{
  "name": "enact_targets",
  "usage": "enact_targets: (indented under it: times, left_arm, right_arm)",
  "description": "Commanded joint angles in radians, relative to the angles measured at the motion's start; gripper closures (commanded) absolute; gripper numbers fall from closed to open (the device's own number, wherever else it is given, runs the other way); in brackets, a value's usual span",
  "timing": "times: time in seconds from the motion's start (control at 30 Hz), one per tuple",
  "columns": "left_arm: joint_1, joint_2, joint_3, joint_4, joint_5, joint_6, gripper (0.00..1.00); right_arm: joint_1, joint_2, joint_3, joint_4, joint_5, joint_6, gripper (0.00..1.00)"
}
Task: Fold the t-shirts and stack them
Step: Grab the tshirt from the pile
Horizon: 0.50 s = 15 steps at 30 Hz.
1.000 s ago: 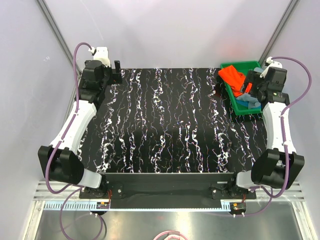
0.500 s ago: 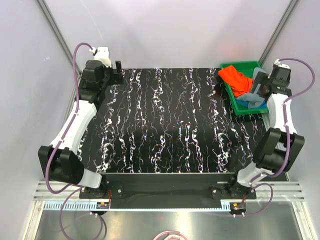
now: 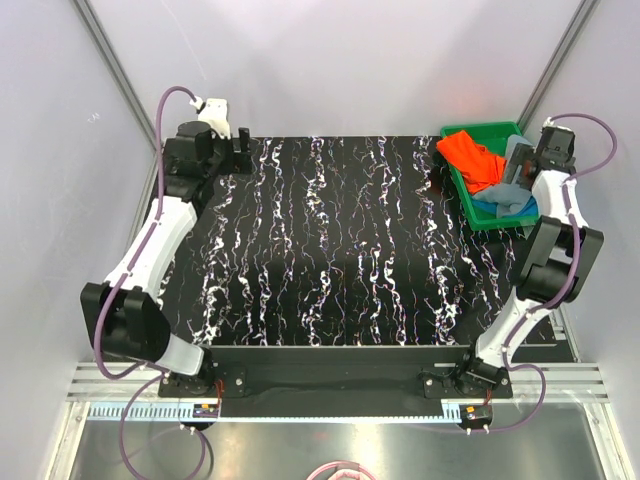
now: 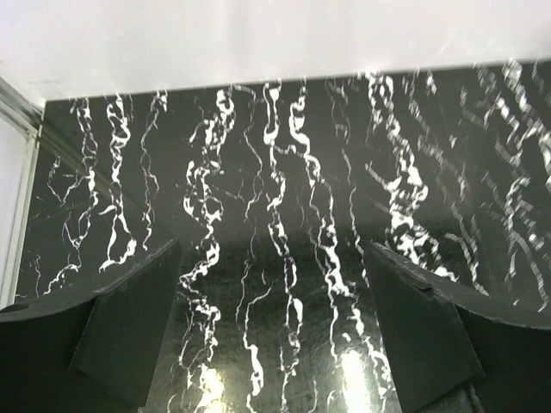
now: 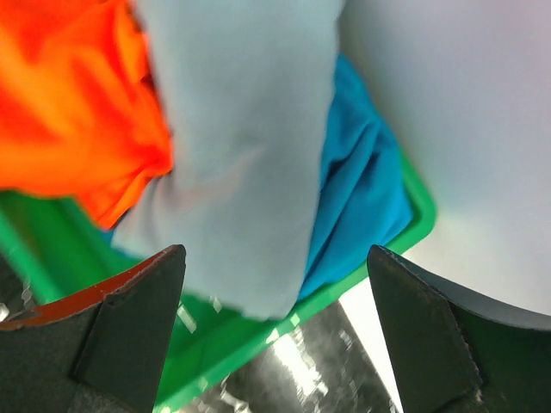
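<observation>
Three t-shirts lie bunched in the green tray (image 3: pixel 480 130) at the back right: an orange-red one (image 3: pixel 468 157), a grey-blue one (image 3: pixel 514 204) and a teal-blue one (image 3: pixel 487 208). My right gripper (image 3: pixel 514 172) hovers open over the tray's right side. In the right wrist view its jaws (image 5: pixel 275 258) stand wide apart above the grey-blue shirt (image 5: pixel 241 146), with the orange-red shirt (image 5: pixel 69 112) to the left, the teal-blue shirt (image 5: pixel 362 189) to the right, and nothing between them. My left gripper (image 3: pixel 238 142) is open above the table's back left corner, holding nothing (image 4: pixel 274 249).
The black marbled table (image 3: pixel 330 240) spreads between the arms. The tray's rim (image 5: pixel 258 331) sits at the table's right edge, with the white enclosure wall (image 5: pixel 465 129) close behind it. The left arm stretches along the table's left edge.
The right arm has lowered its gripper and moved it slightly to the right over the tray. The left gripper has shifted slightly right. Both stay open and empty.
</observation>
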Motion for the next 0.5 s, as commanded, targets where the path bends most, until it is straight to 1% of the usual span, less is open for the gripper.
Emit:
enact_targets:
  times: [0.0, 0.23, 0.47]
  left_arm:
    - [-0.005, 0.028, 0.059, 0.002, 0.030, 0.058, 0.07]
    - [-0.015, 0.088, 0.114, -0.015, 0.009, 0.126, 0.07]
    - [-0.040, 0.115, 0.130, -0.013, -0.028, 0.160, 0.06]
  right_arm:
    - [-0.023, 0.042, 0.094, 0.064, 0.055, -0.026, 0.07]
    - [-0.032, 0.175, 0.183, 0.078, 0.098, -0.049, 0.07]
    - [-0.035, 0.225, 0.224, 0.087, 0.114, -0.038, 0.10]
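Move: The grey shirt on top of the pile in the green bin is what the open right hand goes for. Its middle lies about 4 cm ahead, roughly 1 cm left and some 8 cm below. The orange shirt is some 11 cm left and 8 cm ahead, while the blue shirt shows about 3 cm back and 3 cm right, both at similar depth. From the left hand the grey shirt is about 70 cm right, 4 cm ahead and 21 cm below. No contact is clear yet: the right hand slides right and forward low over the grey shirt, about 5 cm right and 3 cm forward, sinking some 3 cm with most of the drop late. Its fingers stay wide open and come close above the grey shirt's right edge beside the blue one. Over bare table, the empty left hand eases about 2 cm forward and down. ##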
